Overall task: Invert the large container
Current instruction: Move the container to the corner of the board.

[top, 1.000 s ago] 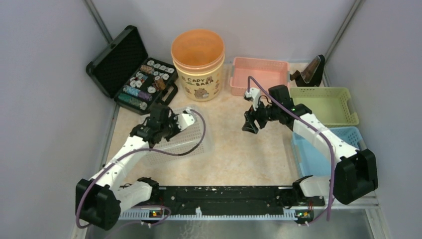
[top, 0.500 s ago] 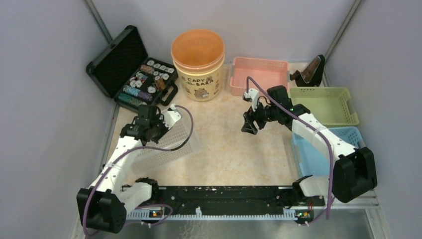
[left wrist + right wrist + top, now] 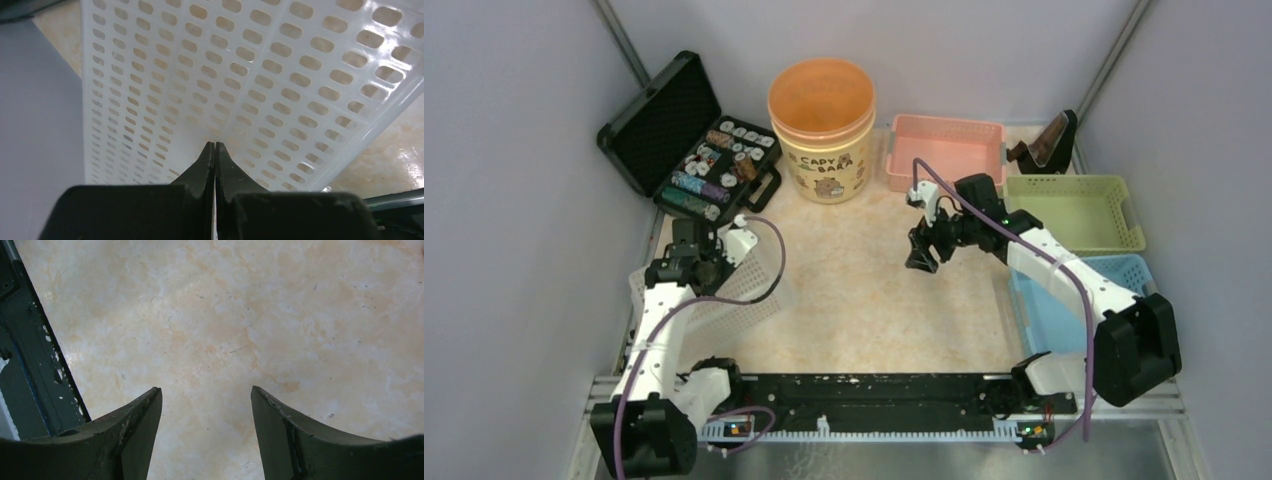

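Observation:
The large container, a white perforated basket (image 3: pixel 742 290), lies at the table's left side, partly under my left arm. The left wrist view is filled by the basket's (image 3: pixel 260 85) holed surfaces, two faces meeting at a crease. Whether its opening faces down, I cannot tell. My left gripper (image 3: pixel 682 262) hangs over the basket's left part. In the wrist view, the left gripper (image 3: pixel 215 146) is shut, tips pressed together with nothing between them, right at the plastic. My right gripper (image 3: pixel 921 258) hovers open over bare tabletop at centre right; the right gripper (image 3: pixel 206 392) holds nothing.
At the back stand an open black case of chips (image 3: pixel 709 165), an orange-and-cream tub (image 3: pixel 822 130) and a pink tray (image 3: pixel 944 150). A green basket (image 3: pixel 1074 210) and a blue basket (image 3: pixel 1064 300) line the right edge. The grey wall (image 3: pixel 524 250) is close on the left.
My left arm has swung left toward the wall and the white basket has shifted left with it. The left jaws have closed fully together. The right arm has barely moved.

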You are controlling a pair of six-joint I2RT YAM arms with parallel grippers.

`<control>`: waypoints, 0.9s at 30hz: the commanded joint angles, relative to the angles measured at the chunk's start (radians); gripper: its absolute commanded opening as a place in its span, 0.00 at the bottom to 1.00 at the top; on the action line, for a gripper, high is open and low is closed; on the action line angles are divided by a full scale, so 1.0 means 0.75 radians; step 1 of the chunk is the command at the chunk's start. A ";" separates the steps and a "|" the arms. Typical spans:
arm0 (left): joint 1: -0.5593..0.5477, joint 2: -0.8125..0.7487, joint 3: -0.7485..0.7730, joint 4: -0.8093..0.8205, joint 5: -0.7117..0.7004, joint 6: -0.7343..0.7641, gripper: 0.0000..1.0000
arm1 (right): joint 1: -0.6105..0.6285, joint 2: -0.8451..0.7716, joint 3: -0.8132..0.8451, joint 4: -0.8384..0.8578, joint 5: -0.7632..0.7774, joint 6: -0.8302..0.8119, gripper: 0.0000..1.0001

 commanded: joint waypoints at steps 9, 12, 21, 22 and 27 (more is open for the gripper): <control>0.355 0.125 0.125 -0.166 0.187 0.108 0.01 | 0.074 0.038 0.003 0.041 0.024 0.002 0.66; 0.357 0.100 0.158 -0.237 0.400 0.189 0.09 | 0.100 0.045 0.004 0.038 0.052 -0.010 0.66; 0.355 -0.025 0.058 -0.272 0.665 0.517 0.22 | 0.113 0.069 0.007 0.035 0.049 -0.013 0.67; 0.355 -0.034 0.050 -0.278 0.703 0.556 0.22 | 0.119 0.075 0.011 0.032 0.045 -0.015 0.67; 0.355 -0.046 0.094 -0.268 0.841 0.612 0.33 | 0.150 0.098 0.015 0.024 0.011 -0.024 0.67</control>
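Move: The upside-down container lies right under the left hand, its middle roughly 1 cm ahead, 1 cm left and 4 cm below, with the shut fingertips on its upturned base. From that hand the board's near-left corner is about 18 cm left and 15 cm back, the black case 23 cm ahead, 1 cm left, and the orange bucket 22 cm ahead, 21 cm right. From the right hand the container is some 39 cm left, 4 cm back. Leftward first: the left hand, shut fingertips still on the container's upturned base, slides it about 4.5 cm towards the board's left edge. It then turns back some 7 cm to the right, easing slightly back and up, opening the fingers about a quarter, swinging clockwise and rolling its left side down. The free right hand drifts some 3 cm down, left and back. ##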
